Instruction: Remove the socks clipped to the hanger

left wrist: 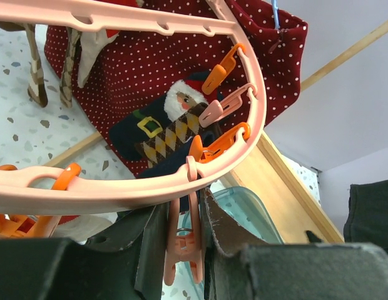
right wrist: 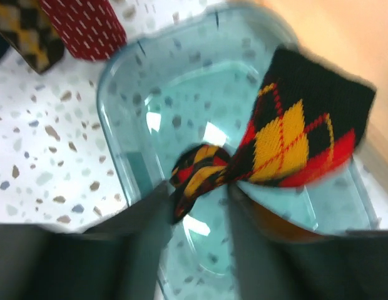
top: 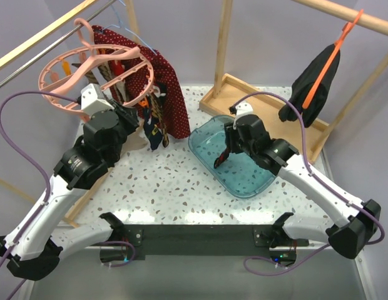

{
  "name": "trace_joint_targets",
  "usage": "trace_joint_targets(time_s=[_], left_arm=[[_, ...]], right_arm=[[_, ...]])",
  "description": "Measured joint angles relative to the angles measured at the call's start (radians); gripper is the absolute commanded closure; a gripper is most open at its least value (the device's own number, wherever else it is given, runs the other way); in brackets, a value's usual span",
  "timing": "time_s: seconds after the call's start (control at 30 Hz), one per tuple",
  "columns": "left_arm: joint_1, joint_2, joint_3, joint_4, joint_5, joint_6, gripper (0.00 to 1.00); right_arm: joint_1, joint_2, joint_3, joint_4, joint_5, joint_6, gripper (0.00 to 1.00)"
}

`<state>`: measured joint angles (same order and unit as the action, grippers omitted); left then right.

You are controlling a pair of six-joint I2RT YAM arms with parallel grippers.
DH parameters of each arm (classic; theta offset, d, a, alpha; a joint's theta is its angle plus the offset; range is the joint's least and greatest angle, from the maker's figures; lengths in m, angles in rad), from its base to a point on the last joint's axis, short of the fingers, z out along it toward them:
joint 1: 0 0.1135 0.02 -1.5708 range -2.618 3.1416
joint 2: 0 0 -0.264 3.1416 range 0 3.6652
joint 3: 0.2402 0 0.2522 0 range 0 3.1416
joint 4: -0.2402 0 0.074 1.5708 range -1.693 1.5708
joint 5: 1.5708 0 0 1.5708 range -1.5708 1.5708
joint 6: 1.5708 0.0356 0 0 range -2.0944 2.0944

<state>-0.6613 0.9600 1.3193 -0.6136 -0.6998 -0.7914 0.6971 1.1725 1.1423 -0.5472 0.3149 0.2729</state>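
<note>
The round pink hanger (top: 49,94) hangs from the rail at the back left, and several socks (top: 155,128) dangle from its clips. My left gripper (top: 132,115) reaches up under its ring (left wrist: 119,194) and is shut on a pink clip (left wrist: 181,244), one finger on each side. A brown argyle sock (left wrist: 172,137) and a navy Santa sock (left wrist: 144,128) stay clipped beyond. Well above the blue tray (top: 256,184), my right gripper (right wrist: 197,187) has its fingers apart. A dark sock with red and yellow diamonds (right wrist: 288,134) sits bunched at the fingertips, blurred.
A large red white-dotted cloth (top: 172,94) hangs behind the hanger. A black garment on an orange hanger (top: 316,78) hangs at the back right above a wooden tray (top: 319,134). Wooden posts (top: 224,44) stand behind the blue tray.
</note>
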Motion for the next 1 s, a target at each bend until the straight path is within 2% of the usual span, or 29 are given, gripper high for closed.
trace_joint_targets(time_s=[0.1,0.2,0.33,0.43,0.6,0.8,1.0], left_arm=[[0.000,-0.009,-0.005,0.011,0.010,0.011,1.00],[0.000,-0.008,-0.005,0.026,0.018,0.020,1.00],[0.000,-0.012,-0.010,0.046,0.036,0.029,1.00],[0.000,-0.021,-0.015,0.061,0.048,0.031,1.00],[0.000,-0.033,-0.019,0.077,0.072,0.035,1.00],[0.000,-0.035,-0.020,0.084,0.098,0.030,1.00],[0.000,-0.035,-0.020,0.084,0.105,0.018,1.00]], right_arm=[[0.000,0.038,-0.031,-0.042,-0.003,-0.004,0.25],[0.000,0.059,-0.045,-0.074,-0.023,-0.012,0.21],[0.023,0.057,-0.043,-0.055,-0.067,-0.042,0.20],[0.096,0.074,-0.033,-0.012,-0.109,-0.075,0.19],[0.245,0.187,-0.014,0.214,-0.247,-0.095,0.18],[0.274,0.319,-0.011,0.558,-0.384,-0.047,0.17],[0.336,0.426,0.017,0.798,-0.390,-0.018,0.14]])
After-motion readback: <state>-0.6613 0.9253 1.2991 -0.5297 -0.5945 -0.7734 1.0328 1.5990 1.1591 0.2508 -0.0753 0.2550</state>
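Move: The argyle sock in the right fingers, already partly open, hangs about 5 cm below that hand and 1 cm ahead. The basin's middle lies some 22 cm below the hand, 2 cm ahead and 3 cm right. The navy Santa sock hangs about 25 cm left and 5 cm farther out, roughly level. The left hand still grips a pink clip at its fingertips, with that navy sock 5 cm ahead, 4 cm right and 14 cm below. The right fingers open wide and let go of the argyle sock over the basin, the hand dipping about 5 cm. It then swings some 25 cm left towards the hanging socks, drawing back a little, rising again and turning about 40 degrees counter-clockwise, fingers staying open. The left hand keeps its pinch on the clip and eases it slightly up and right. ##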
